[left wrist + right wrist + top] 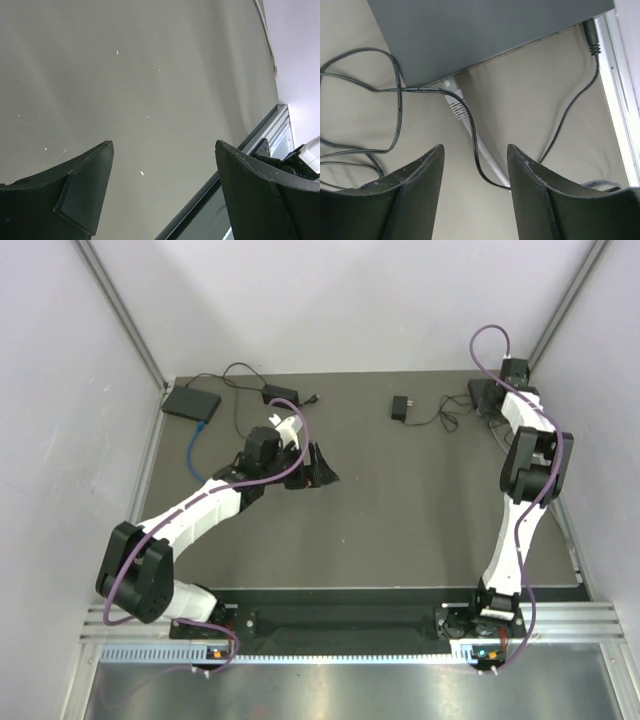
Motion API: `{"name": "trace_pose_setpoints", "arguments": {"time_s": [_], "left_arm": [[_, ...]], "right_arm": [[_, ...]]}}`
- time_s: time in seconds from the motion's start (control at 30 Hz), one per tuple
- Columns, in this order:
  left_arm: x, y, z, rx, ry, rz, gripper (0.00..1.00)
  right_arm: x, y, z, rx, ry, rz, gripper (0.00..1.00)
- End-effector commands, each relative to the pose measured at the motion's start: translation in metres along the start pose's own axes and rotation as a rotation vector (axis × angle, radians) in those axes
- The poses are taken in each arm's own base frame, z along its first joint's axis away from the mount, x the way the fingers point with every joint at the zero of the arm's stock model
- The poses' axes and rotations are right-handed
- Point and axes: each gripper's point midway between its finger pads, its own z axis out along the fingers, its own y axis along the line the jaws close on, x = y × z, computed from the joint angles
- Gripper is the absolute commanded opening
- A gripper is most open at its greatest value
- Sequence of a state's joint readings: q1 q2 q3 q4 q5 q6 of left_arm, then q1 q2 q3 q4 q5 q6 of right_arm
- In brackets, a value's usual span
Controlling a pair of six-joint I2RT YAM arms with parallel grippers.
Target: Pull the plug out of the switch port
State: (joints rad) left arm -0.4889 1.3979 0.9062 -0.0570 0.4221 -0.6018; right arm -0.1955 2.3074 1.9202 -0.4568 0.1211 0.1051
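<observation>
The right wrist view shows the grey switch (485, 30) filling the top of the frame. A white plug (456, 104) sits in a port on its near edge. Its white cable (487, 160) runs down toward my right gripper (475, 150), with a thin black cable (472, 132) lying across it. The right jaws stand part-way apart, with both cables in the gap and the fingers touching neither. From above, the switch (482, 395) lies at the far right under the right wrist. My left gripper (315, 468) hangs wide open over bare table, holding nothing (164, 145).
A black round plug (590, 32) enters the switch at its right corner, near the table's metal edge rail (617, 100). Loops of black cable (370, 90) lie to the left. A black box (191, 402) with a blue cable (198, 440) sits far left, and a power adapter (401, 408) sits far centre.
</observation>
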Motion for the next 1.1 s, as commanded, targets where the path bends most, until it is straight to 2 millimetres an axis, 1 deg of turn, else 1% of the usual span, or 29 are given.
{"name": "trace_pose_setpoints", "arguments": {"time_s": [0.0,0.07,0.2,0.27,0.33,0.53,0.6,0.7,0.73,0.77,0.9,0.93,0.97,1.0,1.03,1.07], "left_arm": [[-0.019,-0.013,-0.002,0.032,-0.044,0.047,0.87],[-0.018,-0.010,-0.002,0.026,-0.044,0.041,0.87],[-0.018,-0.010,-0.001,0.028,-0.043,0.040,0.87],[-0.017,-0.010,0.000,0.027,-0.041,0.040,0.87],[-0.017,-0.010,0.000,0.028,-0.040,0.038,0.87],[-0.018,-0.011,-0.001,0.032,-0.043,0.032,0.87],[-0.016,-0.011,-0.001,0.033,-0.039,0.032,0.87],[-0.017,-0.012,-0.002,0.036,-0.040,0.030,0.87],[-0.017,-0.012,-0.002,0.035,-0.039,0.029,0.87],[-0.017,-0.013,-0.003,0.038,-0.041,0.031,0.87],[-0.016,-0.013,-0.003,0.039,-0.040,0.031,0.87],[-0.016,-0.013,-0.003,0.038,-0.039,0.030,0.87],[-0.016,-0.013,-0.003,0.039,-0.043,0.032,0.87],[-0.016,-0.012,-0.004,0.039,-0.042,0.029,0.87],[-0.016,-0.013,-0.004,0.039,-0.042,0.029,0.87],[-0.016,-0.013,-0.004,0.039,-0.043,0.029,0.87]], "right_arm": [[-0.029,-0.004,0.001,0.004,-0.075,-0.018,0.52],[-0.031,-0.003,0.004,0.002,-0.078,-0.019,0.50],[-0.038,-0.002,0.008,-0.007,-0.085,-0.014,0.49],[-0.041,0.001,0.008,-0.016,-0.091,-0.010,0.46],[-0.041,0.004,0.011,-0.035,-0.084,-0.007,0.46],[-0.033,0.010,0.019,-0.059,-0.040,0.009,0.44],[-0.025,0.013,0.021,-0.071,-0.014,0.010,0.45],[-0.013,0.012,0.026,-0.066,0.023,0.022,0.43],[-0.010,0.012,0.027,-0.065,0.032,0.023,0.38],[-0.009,0.014,0.028,-0.069,0.036,0.022,0.35],[-0.005,0.014,0.029,-0.069,0.045,0.024,0.34],[-0.006,0.014,0.029,-0.071,0.044,0.023,0.30],[-0.006,0.013,0.028,-0.067,0.043,0.023,0.30],[-0.005,0.014,0.028,-0.064,0.046,0.017,0.27],[-0.006,0.014,0.027,-0.059,0.045,0.010,0.20],[-0.006,0.013,0.026,-0.045,0.044,0.000,0.14]]}}
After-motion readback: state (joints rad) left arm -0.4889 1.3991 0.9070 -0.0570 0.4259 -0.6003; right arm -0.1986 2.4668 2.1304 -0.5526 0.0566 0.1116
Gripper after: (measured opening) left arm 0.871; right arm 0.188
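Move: The right hand, half open, hangs a little short of the white network plug, which sits about 3 cm ahead, 1 cm to the left and 4 cm lower. The black switch is centred some 10 cm ahead and 3 cm to the right, the power connector about 3 cm ahead and 10 cm right; the cord coil lies roughly 11 cm left and 2 cm ahead. From the left hand, the plug is some 29 cm ahead, 49 cm right and 14 cm down. The right hand reaches forward about 3.5 cm over the plug towards the switch's near edge, staying nearly level, then turns back by a good centimetre as it sinks some 3 cm to bring its tips down either side of the plug's grey rear. Its fingers keep narrowing from half open to nearly shut, ending closed on the rear of the plug, with the thin black cord that lies across it running between them. ##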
